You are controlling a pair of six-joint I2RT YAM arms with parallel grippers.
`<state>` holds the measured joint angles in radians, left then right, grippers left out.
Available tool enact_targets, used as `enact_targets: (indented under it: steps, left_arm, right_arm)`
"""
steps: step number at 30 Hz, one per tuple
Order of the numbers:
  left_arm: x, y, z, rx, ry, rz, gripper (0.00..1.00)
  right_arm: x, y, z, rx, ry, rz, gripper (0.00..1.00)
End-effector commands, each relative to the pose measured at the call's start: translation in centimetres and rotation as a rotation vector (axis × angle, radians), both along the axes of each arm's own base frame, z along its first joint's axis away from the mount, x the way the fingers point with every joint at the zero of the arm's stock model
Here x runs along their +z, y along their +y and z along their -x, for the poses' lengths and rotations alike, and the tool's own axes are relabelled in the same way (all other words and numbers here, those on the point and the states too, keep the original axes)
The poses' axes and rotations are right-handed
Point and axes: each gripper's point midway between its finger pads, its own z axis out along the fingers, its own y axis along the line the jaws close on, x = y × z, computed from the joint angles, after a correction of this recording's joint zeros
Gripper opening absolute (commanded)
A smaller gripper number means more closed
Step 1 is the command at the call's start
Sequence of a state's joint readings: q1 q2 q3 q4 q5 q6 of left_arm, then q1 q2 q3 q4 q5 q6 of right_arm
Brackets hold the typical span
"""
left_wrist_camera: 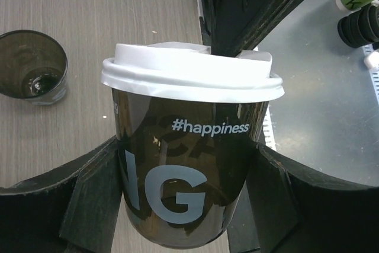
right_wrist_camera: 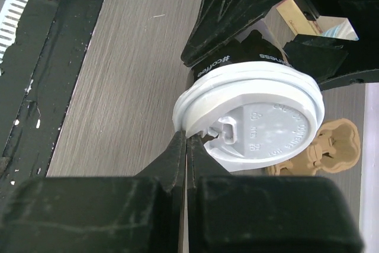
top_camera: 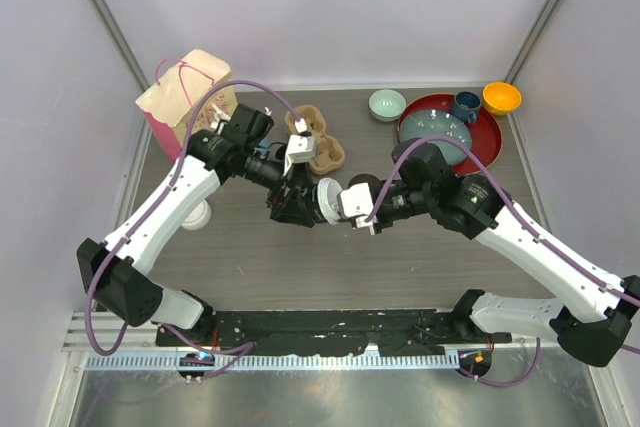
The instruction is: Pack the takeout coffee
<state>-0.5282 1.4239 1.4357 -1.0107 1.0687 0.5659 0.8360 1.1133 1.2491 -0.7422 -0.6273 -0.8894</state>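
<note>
One takeout coffee cup (left_wrist_camera: 189, 164), black with white lettering and a white sip lid (right_wrist_camera: 260, 122), hangs tilted above the table's middle (top_camera: 325, 199). My left gripper (left_wrist_camera: 186, 176) (top_camera: 308, 202) is shut on its body, one finger on each side. My right gripper (right_wrist_camera: 188, 137) (top_camera: 347, 203) faces the lid, jaws shut, and its tips touch the lid's rim by the sip hole. The lid sits evenly on the cup. A dark cup with no lid (left_wrist_camera: 32, 63) (top_camera: 362, 185) stands on the table just beyond.
A brown cardboard cup carrier (top_camera: 318, 142) (right_wrist_camera: 331, 146) lies behind the grippers. A pink and beige paper bag (top_camera: 185, 97) stands at the back left. At the back right are a red tray (top_camera: 485, 142) with a bowl and a blue mug (top_camera: 466, 104), an orange bowl (top_camera: 501, 97) and a green bowl (top_camera: 387, 103). A white round object (top_camera: 197, 215) shows under the left forearm.
</note>
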Motion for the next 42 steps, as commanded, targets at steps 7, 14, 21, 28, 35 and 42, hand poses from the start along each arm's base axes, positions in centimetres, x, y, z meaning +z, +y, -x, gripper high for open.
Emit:
enact_targets:
  steps: [7,14,21,28,35,42]
  left_arm:
    - [-1.3,0.1,-2.1,-0.017,-0.162,0.003,0.9]
    - [-2.7,1.6,-4.1,0.041,-0.233,-0.068,1.0]
    - [-2.9,3.0,-5.3,0.095,-0.287,-0.142,1.0]
    - [-3.1,8.2,-6.8,0.311,-0.295,-0.239,1.0]
    - [-4.0,12.8,-8.2,0.588,-0.199,-0.34,1.0]
    - [-6.6,18.2,-10.8,0.887,-0.108,-0.383,1.0]
  right_arm:
    - [0.2,0.1,-1.1,-0.084,0.003,0.013,0.01]
    - [-0.7,-0.3,-1.8,-0.142,0.033,0.062,0.01]
    - [-2.0,-0.3,-2.9,-0.198,0.074,0.124,0.01]
    - [-3.7,0.2,-4.2,-0.227,0.108,0.221,0.01]
    - [-6.9,0.9,-6.3,-0.267,0.162,0.401,0.01]
    - [-9.4,1.5,-8.8,-0.328,0.166,0.602,0.01]
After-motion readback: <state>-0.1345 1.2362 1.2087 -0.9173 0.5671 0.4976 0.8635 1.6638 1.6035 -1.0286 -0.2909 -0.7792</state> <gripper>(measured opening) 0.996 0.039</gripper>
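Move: The lidded cup is between the hands: its middle lies about 6 cm left, 3 cm ahead and 3 cm below the right hand, whose shut fingers already pinch the lid's edge, and roughly level with the left hand, within 1 cm to its right. From the right hand the open cup stands some 20 cm ahead, 7 cm right and 24 cm down; the black cup stack about 29 cm ahead, 10 cm left; the carton 38 cm ahead, 3 cm left. The lidded cup is handed over to the right hand, which keeps its pinch on the lid's edge and takes the cup down about 10 cm and forward 7 cm, ever faster, tipping its fingers some 30 degrees further down. The already loosening left fingers open fully around the cup's sides and come free; the left hand eases forward and down, then sweeps left about 14 cm, turning counter-clockwise. ##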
